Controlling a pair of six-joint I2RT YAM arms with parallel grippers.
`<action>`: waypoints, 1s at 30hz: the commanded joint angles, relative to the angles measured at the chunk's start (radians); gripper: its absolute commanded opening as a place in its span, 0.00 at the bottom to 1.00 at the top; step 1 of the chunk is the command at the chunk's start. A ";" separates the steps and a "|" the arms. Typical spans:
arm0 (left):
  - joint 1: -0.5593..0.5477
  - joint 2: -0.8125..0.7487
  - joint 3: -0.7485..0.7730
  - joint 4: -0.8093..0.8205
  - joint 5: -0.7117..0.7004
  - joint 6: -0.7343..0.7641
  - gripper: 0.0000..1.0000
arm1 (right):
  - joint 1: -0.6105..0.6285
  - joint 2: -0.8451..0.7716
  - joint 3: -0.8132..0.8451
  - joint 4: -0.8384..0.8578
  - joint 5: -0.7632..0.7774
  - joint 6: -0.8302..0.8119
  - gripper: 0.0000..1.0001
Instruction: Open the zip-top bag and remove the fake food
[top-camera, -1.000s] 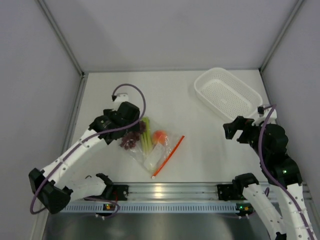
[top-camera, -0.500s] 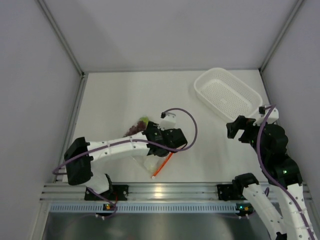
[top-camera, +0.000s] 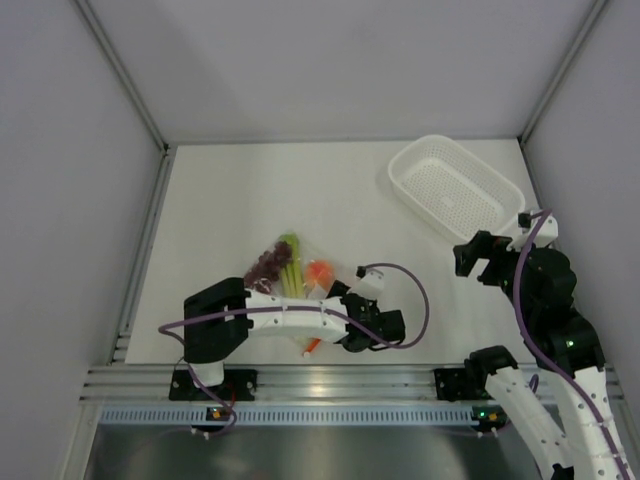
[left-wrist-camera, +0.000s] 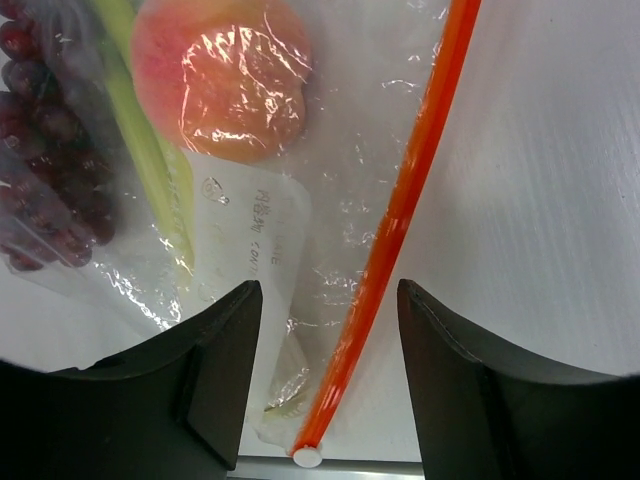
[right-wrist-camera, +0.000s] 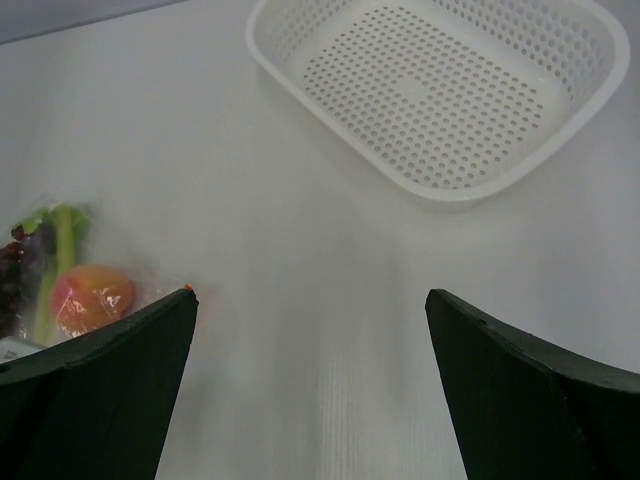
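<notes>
The zip-top bag (top-camera: 335, 280) lies flat on the table, clear and crinkly (left-wrist-camera: 350, 120). Its orange-red zipper strip (left-wrist-camera: 400, 210) runs along its right edge. Inside it is the fake food: a dark grape bunch (top-camera: 265, 268), a green stalk (top-camera: 290, 265) and an orange-pink fruit (top-camera: 320, 272). My left gripper (top-camera: 372, 328) is low at the bag's near right corner. In the left wrist view its jaws (left-wrist-camera: 328, 290) are open, one on each side of the zipper's near end, touching nothing. My right gripper (top-camera: 478, 258) hovers wide open and empty, to the right of the bag (right-wrist-camera: 310, 300).
A white perforated basket (top-camera: 455, 185) stands at the back right, just ahead of the right gripper (right-wrist-camera: 440, 90). The left arm lies across the table's near strip, over the bag's near end. A metal rail (top-camera: 330, 380) runs along the front edge.
The left arm swung from the bag's left side across its front to the near right corner, and its jaws narrowed. The right arm has not moved.
</notes>
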 joint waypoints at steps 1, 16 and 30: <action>-0.018 0.030 0.034 -0.030 -0.024 -0.047 0.61 | 0.008 0.001 0.042 0.008 0.009 -0.002 1.00; -0.022 0.140 -0.043 -0.028 -0.060 -0.113 0.46 | 0.008 0.005 0.028 0.027 -0.022 0.008 1.00; 0.041 0.024 -0.009 -0.025 -0.091 -0.101 0.00 | 0.010 -0.005 0.008 0.051 -0.085 0.020 1.00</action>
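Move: The red zip strip of the bag runs slantwise beneath the open left fingers, its middle about 3 cm left, 2 cm back and 5 cm below that hand. The peach lies some 7 cm ahead and 7 cm left, with the celery roughly 7 cm ahead and 13 cm left, and the grapes at about 7 cm ahead and 19 cm left. From the right hand, the zip's middle is about 26 cm left, 7 cm back and 24 cm down. The bag's red zip strip gets pinched near its middle: the left hand sinks about 4.5 cm onto it, easing some 2 cm to its left, then shuts its part-open fingers fully on the strip. With the pinch made, it starts to lift, rising less than a centimetre and edging forward. ##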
